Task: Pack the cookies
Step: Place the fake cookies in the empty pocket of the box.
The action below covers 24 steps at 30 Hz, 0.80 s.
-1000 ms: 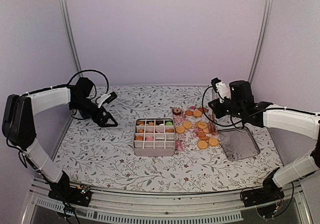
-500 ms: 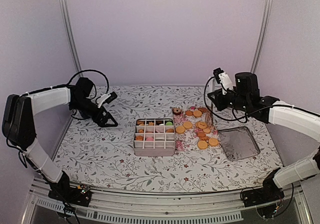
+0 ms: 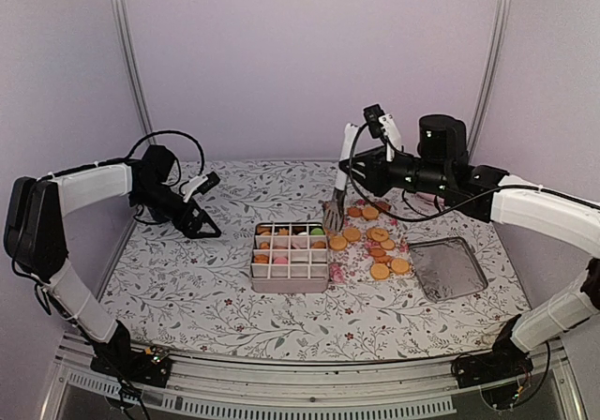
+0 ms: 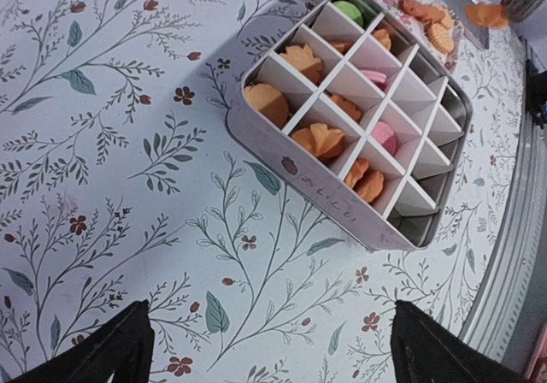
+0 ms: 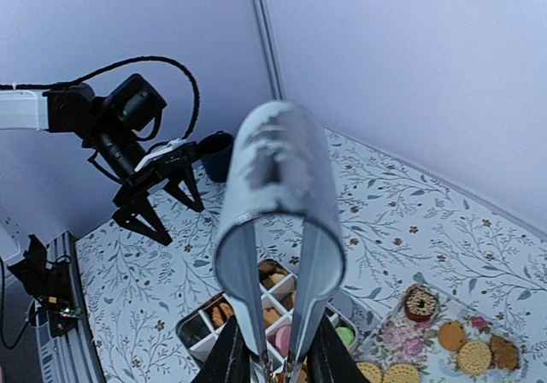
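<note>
A white divided tin (image 3: 290,277) stands mid-table with cookies (image 4: 320,139) in several cells: orange, pink and one green. More cookies (image 3: 379,249) lie loose on a floral sheet to its right. My right gripper (image 3: 356,169) is shut on metal tongs (image 3: 342,181), whose tips hang over the tin's far right corner. In the left wrist view the tongs' tips pinch an orange cookie (image 4: 485,13). In the right wrist view the tongs (image 5: 273,169) point down at the tin (image 5: 192,336). My left gripper (image 3: 194,217) is open over the cloth, left of the tin (image 4: 282,156), holding nothing.
A grey metal lid (image 3: 448,270) lies right of the loose cookies. A chocolate ring cookie (image 5: 420,300) sits at the sheet's far corner. Purple walls and two upright poles close in the back. A dark cup (image 5: 215,154) stands behind the left gripper.
My right arm has swung left, carrying the tongs from above the loose cookies to over the tin's far right corner. The left arm has not moved.
</note>
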{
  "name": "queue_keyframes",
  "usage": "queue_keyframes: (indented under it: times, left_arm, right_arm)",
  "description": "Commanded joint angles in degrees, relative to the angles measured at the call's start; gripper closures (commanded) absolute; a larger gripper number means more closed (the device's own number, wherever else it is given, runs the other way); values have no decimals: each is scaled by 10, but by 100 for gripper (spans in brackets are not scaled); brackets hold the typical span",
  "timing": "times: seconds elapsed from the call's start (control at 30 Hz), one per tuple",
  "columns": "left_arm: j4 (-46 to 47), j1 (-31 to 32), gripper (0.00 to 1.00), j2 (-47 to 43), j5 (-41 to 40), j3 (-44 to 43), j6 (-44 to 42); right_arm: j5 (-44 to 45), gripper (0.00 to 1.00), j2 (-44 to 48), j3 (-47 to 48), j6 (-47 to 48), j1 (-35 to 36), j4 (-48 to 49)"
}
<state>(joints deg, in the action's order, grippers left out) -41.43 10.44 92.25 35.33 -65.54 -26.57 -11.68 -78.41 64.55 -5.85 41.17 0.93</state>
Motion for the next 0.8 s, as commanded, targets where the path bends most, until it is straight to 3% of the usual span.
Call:
queue_keyframes:
  times: [0.0, 0.77]
  left_arm:
    - [-9, -5, 3, -2, 8, -16, -7]
    - [-10, -5, 3, -5, 7, -13, -11]
  right_arm:
    - [-47, 100, -44, 20, -50, 32, 57]
    - [-56, 100, -169, 44, -76, 50, 137]
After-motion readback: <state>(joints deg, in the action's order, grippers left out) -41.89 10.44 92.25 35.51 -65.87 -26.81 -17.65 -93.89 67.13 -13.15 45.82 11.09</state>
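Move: The box the right hand is carrying its cookie to has its middle about 13 cm to the hand's left, level with it in the forward direction and roughly 28 cm below. Its empty near-right pockets lie some 9 cm left and 5 cm back. The loose cookies are about 8 cm to the right, 7 cm farther out, and the metal tray some 24 cm right. From the left hand the box is about 18 cm right and 9 cm below. Leftward and down, quickly at first and then easing off, the right hand carries the tongs towards the box, some 8 cm across and 6 cm lower, with the cookie still pinched at their tips. The wrist tips down and turns counter-clockwise, each by about 10 degrees, while the fingers keep their hold on the tongs' handle. ##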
